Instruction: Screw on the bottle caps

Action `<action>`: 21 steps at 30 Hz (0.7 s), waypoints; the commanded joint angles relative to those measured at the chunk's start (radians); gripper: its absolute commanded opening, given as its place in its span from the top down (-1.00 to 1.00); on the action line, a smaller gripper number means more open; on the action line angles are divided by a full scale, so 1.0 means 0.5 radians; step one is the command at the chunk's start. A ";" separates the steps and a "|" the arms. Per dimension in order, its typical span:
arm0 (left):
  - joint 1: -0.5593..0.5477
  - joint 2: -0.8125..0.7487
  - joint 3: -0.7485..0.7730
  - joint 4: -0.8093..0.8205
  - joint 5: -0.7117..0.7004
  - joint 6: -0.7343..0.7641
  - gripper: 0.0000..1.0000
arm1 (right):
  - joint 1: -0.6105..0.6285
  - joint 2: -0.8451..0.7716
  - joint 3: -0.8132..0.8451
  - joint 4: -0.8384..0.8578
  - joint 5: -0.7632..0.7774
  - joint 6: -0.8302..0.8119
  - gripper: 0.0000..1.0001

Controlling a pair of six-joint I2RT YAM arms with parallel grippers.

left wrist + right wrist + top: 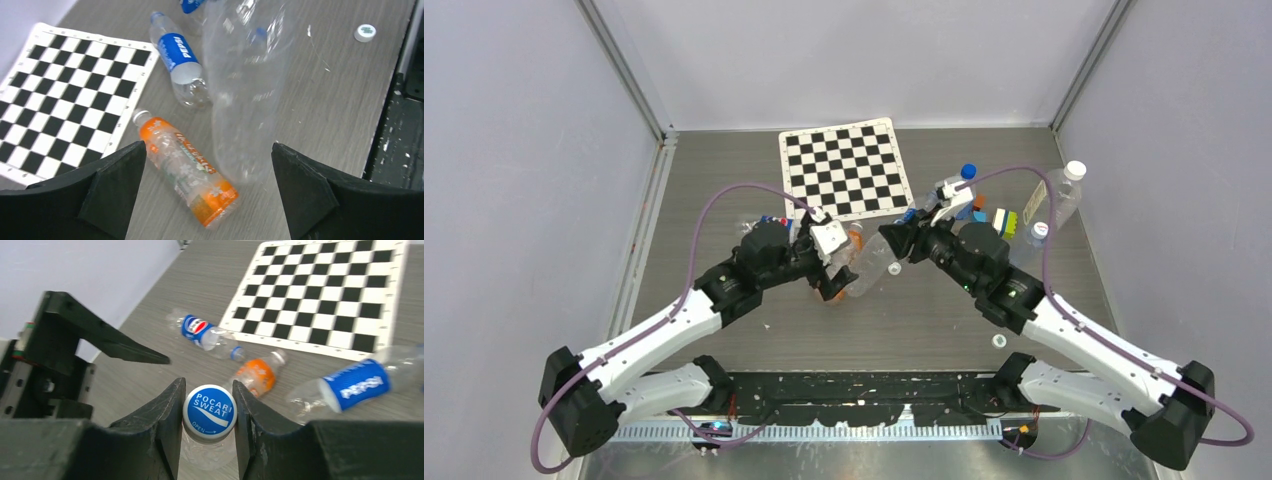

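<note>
My right gripper (209,401) is shut on a blue cap (209,412) marked Pocari Sweat, one of the bottle caps, which sits on the neck of a clear unlabelled bottle (245,90). That bottle (869,265) hangs slanted between the two grippers. The left gripper (208,150) stands wide open, its fingers (120,175) on either side of the bottle's base and apart from it. A loose white cap (365,32) lies on the table near the front edge, also seen from above as the white cap (999,340).
An orange-labelled bottle (185,167) and a Pepsi bottle (177,60) lie on the table below the left gripper, beside the checkerboard mat (844,170). More bottles (1064,190) and small blocks (1004,220) sit at the back right.
</note>
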 commanded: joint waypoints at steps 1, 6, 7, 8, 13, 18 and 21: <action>0.000 -0.131 -0.028 0.197 -0.165 0.062 -0.99 | -0.026 -0.164 0.271 -0.577 0.355 -0.357 0.99; 0.011 -0.198 -0.053 0.225 -0.324 0.109 -0.99 | -0.096 -0.263 0.296 -0.765 0.762 -0.599 0.98; 0.015 -0.209 -0.061 0.230 -0.358 0.113 -0.99 | -0.113 -0.267 0.284 -0.760 0.823 -0.622 0.98; 0.016 -0.221 -0.068 0.242 -0.393 0.117 -0.99 | -0.157 -0.269 0.249 -0.750 0.839 -0.651 0.97; 0.028 -0.286 -0.116 0.304 -0.514 0.153 -0.99 | -0.376 -0.243 0.102 -0.554 0.750 -0.625 0.93; 0.031 -0.318 -0.144 0.339 -0.601 0.176 -0.99 | -0.530 -0.162 -0.073 -0.283 0.665 -0.640 0.90; 0.034 -0.316 -0.146 0.337 -0.609 0.192 -0.99 | -0.551 -0.085 -0.124 -0.186 0.607 -0.679 0.88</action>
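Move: From the right gripper, which holds the Pocari bottle by its cap, the open table beside the loose blue cap is about 16 cm right, 5 ahead and 27 below; the blue cap lies 3 cm farther right. The standing blue-capped bottle is 22 cm ahead and 18 right, the lying Pepsi bottle 18 ahead and 5 right. From the left gripper the open spot lies 29 cm right, 7 ahead and 21 below, the Pocari bottle's middle about 8 right. Keep the right fingers shut on the Pocari bottle's cap and swing it about 16 cm right, lifting a little at first, then reaching forward and sinking towards the open table by the blue cap; turn the wrist clockwise some 30 degrees and roll it so the bottle hangs upright. Meanwhile back the left gripper, still wide open, away from the bottle, left, up and forward. ##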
